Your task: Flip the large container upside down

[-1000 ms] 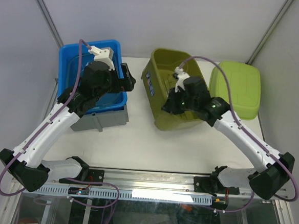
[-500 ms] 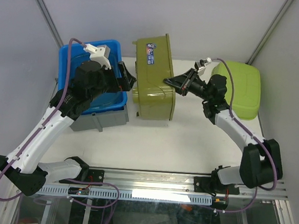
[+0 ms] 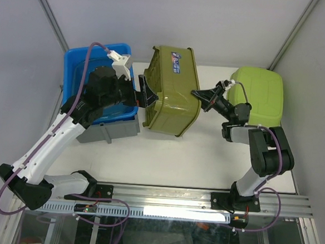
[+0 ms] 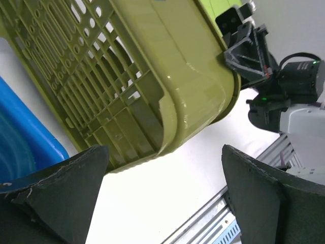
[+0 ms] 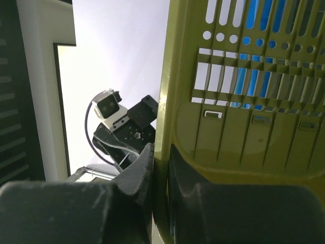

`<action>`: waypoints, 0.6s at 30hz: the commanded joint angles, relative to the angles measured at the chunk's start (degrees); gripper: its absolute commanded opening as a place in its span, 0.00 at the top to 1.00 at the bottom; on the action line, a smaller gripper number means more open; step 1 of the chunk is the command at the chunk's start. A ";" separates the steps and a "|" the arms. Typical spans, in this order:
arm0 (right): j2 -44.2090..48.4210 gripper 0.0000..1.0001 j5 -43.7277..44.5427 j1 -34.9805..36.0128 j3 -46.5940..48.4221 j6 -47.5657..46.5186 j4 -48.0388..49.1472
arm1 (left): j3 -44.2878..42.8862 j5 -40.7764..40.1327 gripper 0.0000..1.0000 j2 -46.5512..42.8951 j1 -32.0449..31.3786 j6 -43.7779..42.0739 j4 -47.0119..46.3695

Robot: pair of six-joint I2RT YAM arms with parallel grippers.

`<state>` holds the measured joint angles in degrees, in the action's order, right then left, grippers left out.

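The large container [image 3: 171, 89], an olive-green crate with a slotted base, hangs steeply tilted over the middle of the table, its wide rim facing right and its base facing left. My right gripper [image 3: 198, 95] is shut on its right rim; in the right wrist view the rim sits pinched between the fingers [image 5: 139, 175] and the slotted wall [image 5: 244, 101] fills the frame. My left gripper [image 3: 146, 93] stands open at the crate's left side. In the left wrist view the crate [image 4: 127, 71] is above the wide-apart fingers [image 4: 61, 188], with nothing between them.
A blue bin [image 3: 80, 66] stands at the back left on a grey box [image 3: 109, 130], right behind my left arm. A lime-green lid [image 3: 259, 98] lies at the back right, beside my right wrist. The metal rail [image 3: 163, 197] runs along the near edge.
The crate has been lifted from lying open side up and rolled over to the right, so its open side faces right. The right wrist has turned with it; the left gripper has come right, up against the crate.
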<state>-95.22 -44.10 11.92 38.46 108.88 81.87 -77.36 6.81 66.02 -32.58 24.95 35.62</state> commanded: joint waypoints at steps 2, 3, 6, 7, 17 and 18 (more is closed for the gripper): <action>1.75 1.00 -3.45 -3.64 -1.65 3.82 12.09 | 1.04 2.99 0.05 2.76 0.15 -1.43 -4.76; 1.83 1.00 -4.01 -4.26 -2.37 3.92 12.02 | 0.70 3.51 0.07 3.61 0.15 -1.62 -5.25; 1.64 1.00 -4.97 -6.21 -4.89 4.61 12.10 | -0.41 8.50 0.13 6.00 0.14 -1.83 -6.37; 1.41 1.00 -5.49 -6.81 -5.49 4.47 12.09 | -0.54 9.93 0.15 6.80 0.07 -1.81 -6.98; -0.22 1.00 -7.54 -8.52 -7.72 3.49 12.09 | -3.04 15.52 0.24 12.43 -2.97 -3.24 -11.52; -0.33 1.00 -7.59 -8.52 -7.79 3.37 12.09 | -3.38 15.41 0.24 12.85 -3.89 -3.27 -12.10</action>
<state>-95.04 -48.93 3.75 32.03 110.93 84.93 -76.84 19.09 78.06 -33.63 23.20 28.84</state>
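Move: The large container stands on its side between the hands, slotted bottom towards the left one and mouth to the right. Its middle is some 10 cm right of the left hand, 7 ahead and 14 below; from the right hand, already on the rim, it is about 11 cm left, 8 ahead and 11 below. The blue crate lies roughly 22 cm left and 6 ahead of the left hand, 18 lower; the green container is about 28 cm right and 10 ahead of the right hand, 24 lower. The large container's rim stays pinched in the right hand, which draws it about 4.5 cm to the right and some 3 cm down. The open left hand follows to the right and down, about 8 cm in all, towards the container's upper near bottom corner, turning some 15 degrees clockwise and partly narrowing its fingers; whether it touches can't be seen. ##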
